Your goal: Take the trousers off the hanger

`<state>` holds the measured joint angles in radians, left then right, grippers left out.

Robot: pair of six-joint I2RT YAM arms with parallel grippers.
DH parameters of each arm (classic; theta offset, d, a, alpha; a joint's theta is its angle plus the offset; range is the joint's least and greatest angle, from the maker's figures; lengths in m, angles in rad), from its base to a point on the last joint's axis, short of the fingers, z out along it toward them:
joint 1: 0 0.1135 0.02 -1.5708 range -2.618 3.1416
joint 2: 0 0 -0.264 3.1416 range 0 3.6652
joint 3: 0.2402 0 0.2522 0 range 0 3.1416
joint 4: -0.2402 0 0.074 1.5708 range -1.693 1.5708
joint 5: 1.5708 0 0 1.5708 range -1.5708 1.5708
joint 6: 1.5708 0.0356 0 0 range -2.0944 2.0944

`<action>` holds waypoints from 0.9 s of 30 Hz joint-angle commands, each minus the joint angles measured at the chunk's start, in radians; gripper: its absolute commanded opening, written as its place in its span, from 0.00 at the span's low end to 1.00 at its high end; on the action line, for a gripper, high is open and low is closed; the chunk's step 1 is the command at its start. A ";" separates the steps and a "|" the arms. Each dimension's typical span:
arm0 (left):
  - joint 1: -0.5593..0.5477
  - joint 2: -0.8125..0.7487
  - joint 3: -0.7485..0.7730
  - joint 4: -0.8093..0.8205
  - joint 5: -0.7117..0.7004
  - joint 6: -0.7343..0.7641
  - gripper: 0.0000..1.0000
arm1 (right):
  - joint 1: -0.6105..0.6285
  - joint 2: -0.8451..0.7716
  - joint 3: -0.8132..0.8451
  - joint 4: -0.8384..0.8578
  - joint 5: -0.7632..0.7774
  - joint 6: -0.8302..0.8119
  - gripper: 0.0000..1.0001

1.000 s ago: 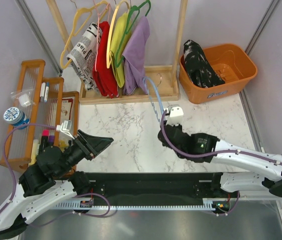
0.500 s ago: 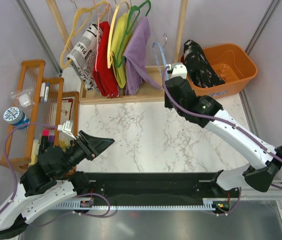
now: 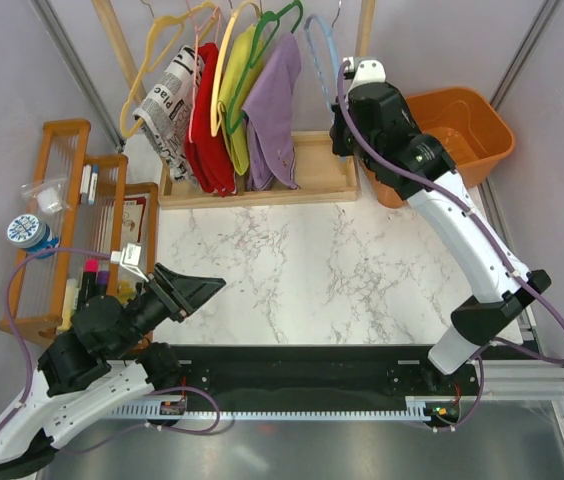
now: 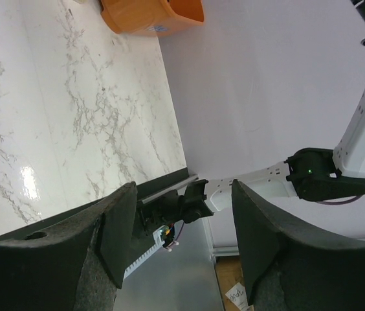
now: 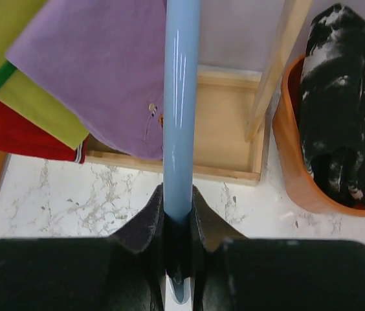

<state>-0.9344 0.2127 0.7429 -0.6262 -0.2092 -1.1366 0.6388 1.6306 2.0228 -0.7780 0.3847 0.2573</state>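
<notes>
My right gripper (image 3: 336,100) is shut on the bare light-blue hanger (image 3: 320,48) and holds it up near the rack's rail, to the right of the purple garment (image 3: 274,105). In the right wrist view the hanger's arm (image 5: 180,103) runs straight up from between my fingers (image 5: 150,217). The black, white-speckled trousers (image 5: 344,110) lie bunched in the orange tub (image 5: 286,146), off the hanger; in the top view my right arm hides them. My left gripper (image 3: 202,287) is open and empty, well above the table's left side.
A wooden rack (image 3: 362,45) holds yellow hangers (image 3: 162,50), a green hanger (image 3: 272,25), and newspaper-print (image 3: 167,100), red (image 3: 207,110), yellow-green and purple garments. The orange tub (image 3: 467,125) stands at the back right. A wooden shelf unit (image 3: 72,200) with small items stands at the left.
My right arm has swung from the table's middle up and back to the rack, carrying the blue hanger to the rail. The left arm has stayed put.
</notes>
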 commanded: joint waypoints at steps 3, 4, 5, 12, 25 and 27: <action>-0.004 0.007 0.016 0.019 -0.035 0.070 0.66 | -0.051 0.109 0.321 -0.016 -0.073 -0.049 0.00; -0.004 0.008 0.018 0.019 -0.035 0.070 0.66 | -0.057 0.136 0.344 -0.021 -0.085 -0.043 0.00; -0.004 0.010 0.021 0.019 -0.035 0.072 0.66 | -0.070 0.147 0.362 -0.023 -0.099 -0.036 0.00; -0.004 0.014 0.023 0.017 -0.044 0.071 0.66 | -0.122 0.186 0.372 -0.020 -0.162 -0.006 0.00; -0.004 0.051 0.027 0.026 -0.033 0.067 0.66 | -0.220 0.207 0.364 -0.026 -0.305 0.031 0.00; -0.004 0.054 0.024 0.031 -0.030 0.063 0.65 | -0.222 0.218 0.370 -0.033 -0.320 0.033 0.00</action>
<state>-0.9344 0.2512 0.7429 -0.6258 -0.2329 -1.1065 0.4255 1.8324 2.3608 -0.8474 0.1139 0.2779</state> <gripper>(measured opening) 0.657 0.183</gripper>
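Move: The right hand, pinching the bare blue hanger by one end, aims for the empty right stretch of the rack's rail, out of view overhead: about 10 cm ahead, level sideways and some 25 cm up. The rack's right post stands about 10 cm ahead and 3 cm right; the purple trousers hang roughly 10 cm ahead, 12 cm left and 15 cm below. From the left hand that stretch of rail is about 37 cm ahead, 27 cm right and 35 cm up. Keep the right gripper shut on the end of the blue hanger and bring it about 6 cm forward to the rack's right post, lifting some 5 cm at first, then sinking about 2 cm while drifting 2–3 cm right. Roll the wrist some 10 degrees, left side rising, to present the raised hook end to the rail. ##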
